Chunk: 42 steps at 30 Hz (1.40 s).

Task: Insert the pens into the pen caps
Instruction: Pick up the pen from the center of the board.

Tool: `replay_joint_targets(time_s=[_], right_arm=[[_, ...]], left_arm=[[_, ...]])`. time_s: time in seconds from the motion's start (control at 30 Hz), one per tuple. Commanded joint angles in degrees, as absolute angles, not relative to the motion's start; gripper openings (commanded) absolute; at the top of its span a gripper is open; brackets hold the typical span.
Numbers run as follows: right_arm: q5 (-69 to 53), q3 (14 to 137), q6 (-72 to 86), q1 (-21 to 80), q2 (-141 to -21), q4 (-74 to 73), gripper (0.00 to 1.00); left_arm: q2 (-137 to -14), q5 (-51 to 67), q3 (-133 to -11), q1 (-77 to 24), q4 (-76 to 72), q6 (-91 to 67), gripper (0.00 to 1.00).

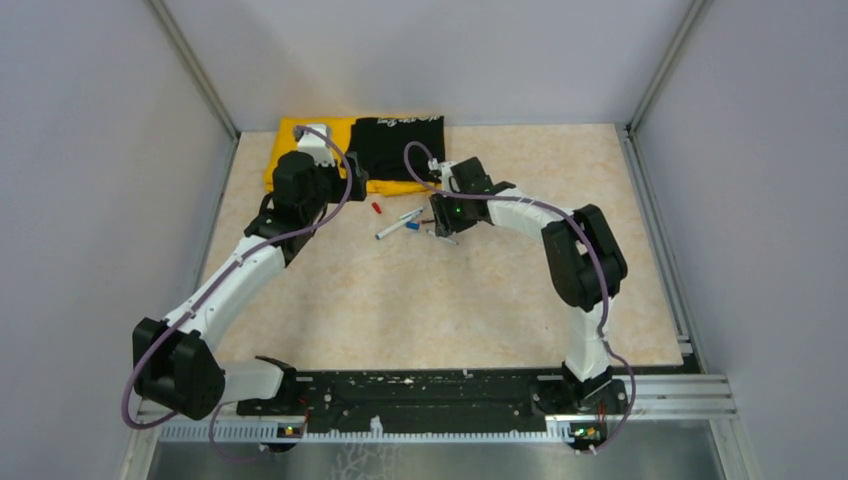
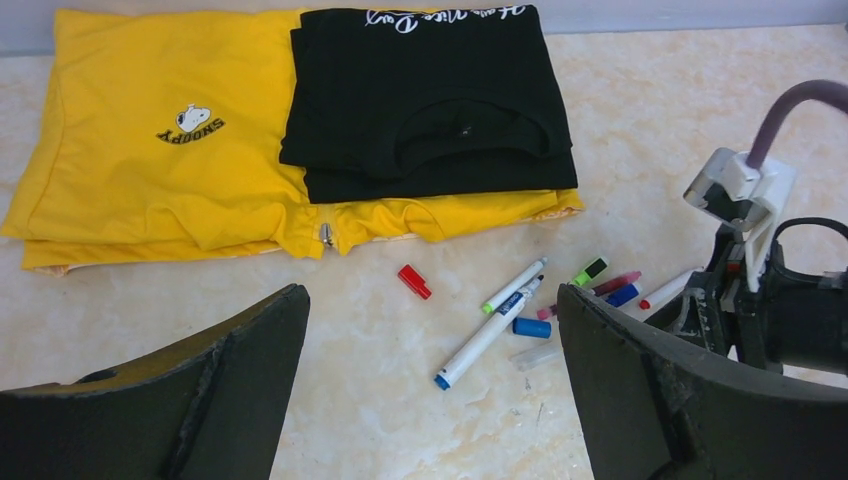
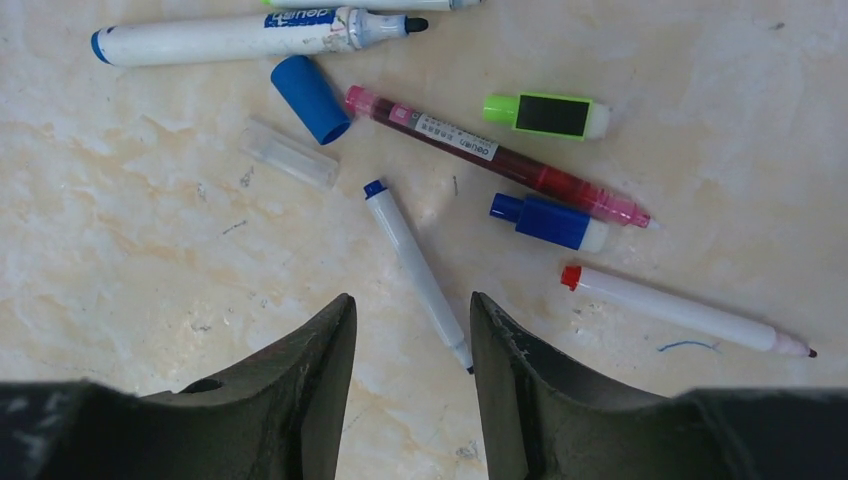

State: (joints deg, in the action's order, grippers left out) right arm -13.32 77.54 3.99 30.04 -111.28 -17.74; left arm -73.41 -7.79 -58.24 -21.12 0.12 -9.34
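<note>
Several pens lie loose on the table: a thick white marker [image 3: 240, 38] with a blue end, a maroon pen [image 3: 495, 155], a slim white pen [image 3: 415, 265] with a blue end, and a white pen [image 3: 680, 310] with a red end. Among them lie pen caps: a blue cap [image 3: 310, 98], a green cap [image 3: 545, 115], a blue-and-white cap [image 3: 550, 222] and a clear cap [image 3: 290, 155]. A red cap [image 2: 413, 281] lies apart to the left. My right gripper [image 3: 412, 305] hangs low over the slim pen, jaws partly apart, the pen's tip beside the right finger. My left gripper [image 2: 430, 295] is wide open and holds nothing.
A folded yellow shirt [image 2: 130, 170] and a black shirt [image 2: 430, 90] on top of it lie at the back of the table, just behind the pens. The right arm's wrist [image 2: 760, 290] fills the right side of the left wrist view. Grey walls [image 1: 100, 150] enclose the table.
</note>
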Motion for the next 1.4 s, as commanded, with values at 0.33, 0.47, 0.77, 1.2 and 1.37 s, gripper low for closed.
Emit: replay_joint_targets(time_s=[0.33,0.47,0.77,1.2,1.37], right_arm=[[-11.95,83.70,-5.90,31.65,-115.36,-23.48,0.41],[-11.88,82.94,-7.12,31.66,-115.73,-23.14,0.40],[-13.27,81.85,-8.00,31.73,-116.60,-22.19,0.36],[-9.76,78.50,-8.49,34.07,-116.47,-22.35,0.23],[-11.77,75.23,-7.44,34.19,-113.60,-19.86,0.15]], left_arm=[[-74.14,-10.42,-60.47,-20.94,2.41,-7.78,0.99],[-73.92,-10.81,-60.38,-20.96,2.47,-7.73,0.99],[-72.94,-16.24,-59.79,-20.93,2.51,-7.23,0.99],[-72.63,-21.66,-59.94,-20.86,3.07,-6.78,0.99],[-72.74,-22.97,-59.90,-20.85,3.22,-6.41,0.99]])
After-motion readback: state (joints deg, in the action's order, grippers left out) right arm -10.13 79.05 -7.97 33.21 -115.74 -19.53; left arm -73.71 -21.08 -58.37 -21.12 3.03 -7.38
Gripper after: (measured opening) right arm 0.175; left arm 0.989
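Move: Almost straight under the right hand, about 4 cm down, lies the small white blue-ended pen. Counted from that hand, the pink pen is some 5 cm ahead and 1 cm left, the short blue cap about 4 cm ahead and 2 cm right, and the clear cap level with the hand, 6 cm to its left. For the left hand, the white pen lies roughly 20 cm right, about level fore and aft, 24 cm below. Sinking about 3 cm onto the white pen, the right hand turns some 10 degrees counter-clockwise and tips its fingers more steeply down. All the while its half-open fingers draw together, and near the pen's middle they come against its two sides. Meanwhile the open left hand swings about 4 cm left, away from the pens, turning counter-clockwise too. ##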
